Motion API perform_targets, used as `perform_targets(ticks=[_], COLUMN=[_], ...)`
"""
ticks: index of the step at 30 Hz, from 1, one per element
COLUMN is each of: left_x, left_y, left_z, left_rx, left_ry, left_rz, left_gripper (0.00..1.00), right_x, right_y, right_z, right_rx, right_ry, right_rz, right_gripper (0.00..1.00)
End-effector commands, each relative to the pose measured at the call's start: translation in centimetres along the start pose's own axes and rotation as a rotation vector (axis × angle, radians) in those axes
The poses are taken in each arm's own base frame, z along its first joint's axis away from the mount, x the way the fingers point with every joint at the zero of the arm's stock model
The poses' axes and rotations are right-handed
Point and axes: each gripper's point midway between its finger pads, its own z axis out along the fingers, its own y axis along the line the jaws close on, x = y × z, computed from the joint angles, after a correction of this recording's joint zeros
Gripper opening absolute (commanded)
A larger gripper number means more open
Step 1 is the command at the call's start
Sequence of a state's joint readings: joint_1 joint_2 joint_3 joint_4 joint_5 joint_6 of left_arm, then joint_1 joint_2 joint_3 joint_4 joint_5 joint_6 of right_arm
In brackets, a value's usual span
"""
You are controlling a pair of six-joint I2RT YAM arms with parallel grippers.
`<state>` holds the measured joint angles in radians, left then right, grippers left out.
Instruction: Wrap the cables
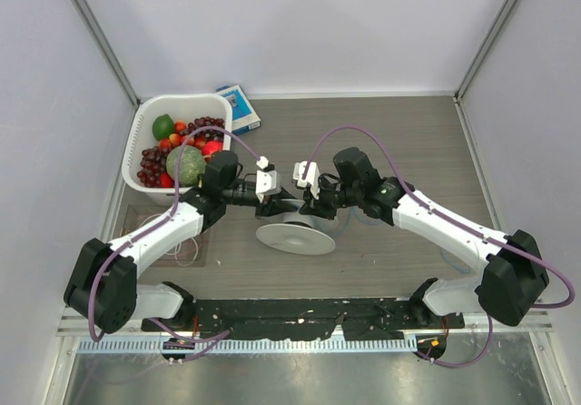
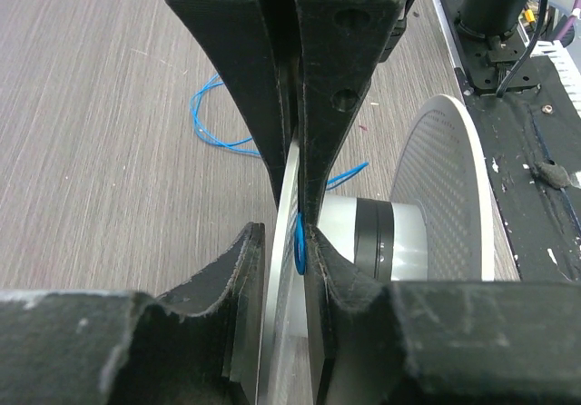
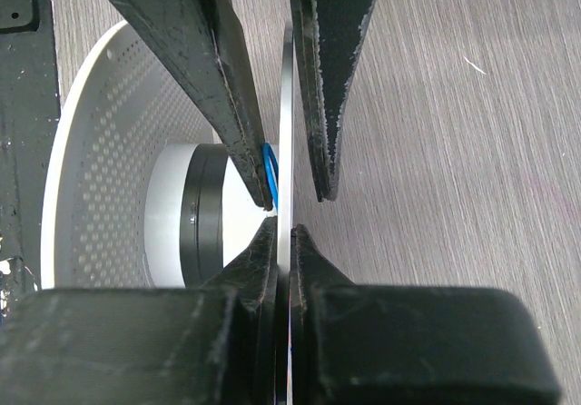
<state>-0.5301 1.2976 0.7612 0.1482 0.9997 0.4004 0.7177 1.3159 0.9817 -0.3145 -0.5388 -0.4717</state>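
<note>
A white spool (image 1: pixel 295 237) with perforated flanges lies on the table between my arms. The blue cable (image 2: pixel 213 128) trails in loose loops on the wood and runs up to the spool. My left gripper (image 2: pixel 283 237) straddles the thin flange edge (image 3: pixel 287 105). One finger presses a strand of blue cable (image 3: pixel 269 173) against the flange, while the other finger (image 3: pixel 320 151) stands a small gap off it. My right gripper (image 3: pixel 284 228) faces it and is shut on the same flange rim. The spool's hub (image 3: pixel 195 214) is white with a black band.
A white basket (image 1: pixel 145 133) of fruit stands at the back left, and a blue box (image 1: pixel 239 107) lies behind it. A black strip (image 1: pixel 300 314) runs along the near table edge between the arm bases. Grey walls close in both sides.
</note>
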Motion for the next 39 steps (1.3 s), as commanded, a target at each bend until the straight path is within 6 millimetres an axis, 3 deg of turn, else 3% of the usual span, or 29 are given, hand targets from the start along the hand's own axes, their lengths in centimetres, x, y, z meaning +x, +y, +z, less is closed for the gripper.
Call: perform_targets(ticks=[1, 4, 10, 28, 33, 37, 39], left_x=[-2.1, -2.2, -1.9, -0.8, -0.8, -1.3, -1.8], left_y=[0.2, 0.2, 0.3, -0.1, -0.3, -0.1, 0.2], left_z=[0.2, 0.3, 0.4, 1.0, 1.0, 1.1, 0.9], left_rx=[0.021, 0.018, 0.020, 0.041, 0.047, 0.035, 0.013], left_ry=[-0.043, -0.044, -0.039, -0.024, -0.025, -0.025, -0.011], left_rz=[0.034, 0.036, 0.039, 0.013, 0.011, -0.018, -0.078], left_gripper=[0.27, 0.28, 0.20, 0.20, 0.14, 0.00, 0.00], right_x=[-3.2, -3.3, -3.5, -3.5, -3.6, -3.6, -3.6], right_y=[-0.7, -0.7, -0.7, -0.9, -0.9, -1.0, -1.4], right_z=[-0.3, -0.3, -0.3, -0.3, -0.3, -0.3, -0.4], right_rx=[0.008, 0.009, 0.007, 0.014, 0.012, 0.017, 0.038], right_ry=[-0.098, -0.100, -0.105, -0.102, -0.108, -0.108, -0.098], right_rz=[-0.060, -0.061, -0.064, -0.073, -0.074, -0.075, -0.061], right_gripper=[0.01, 0.01, 0.01, 0.01, 0.01, 0.01, 0.01])
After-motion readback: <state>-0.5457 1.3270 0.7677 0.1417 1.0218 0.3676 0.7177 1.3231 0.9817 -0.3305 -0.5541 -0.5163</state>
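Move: The blue cable's end lies right between the left hand's parted fingers, level with them and about 1 cm back, on the near side of the spool's far flange. That flange's middle is some 8 cm straight below; the near flange's is as low and about 7 cm back. The loose blue loop on the table lies roughly 14 cm right, 5 cm ahead and 16 cm down. From the right hand the cable end is about 2 cm left and 1 cm back. The left fingers, already straddling the rim of the upright spool's far flange, close nearly shut and pinch the rim with the blue cable end against its near side. Meanwhile that hand eases down and back, about 1 cm in all, towards the cable, barely tilting. The right hand stays in place and keeps its grip on the same rim just beside. ##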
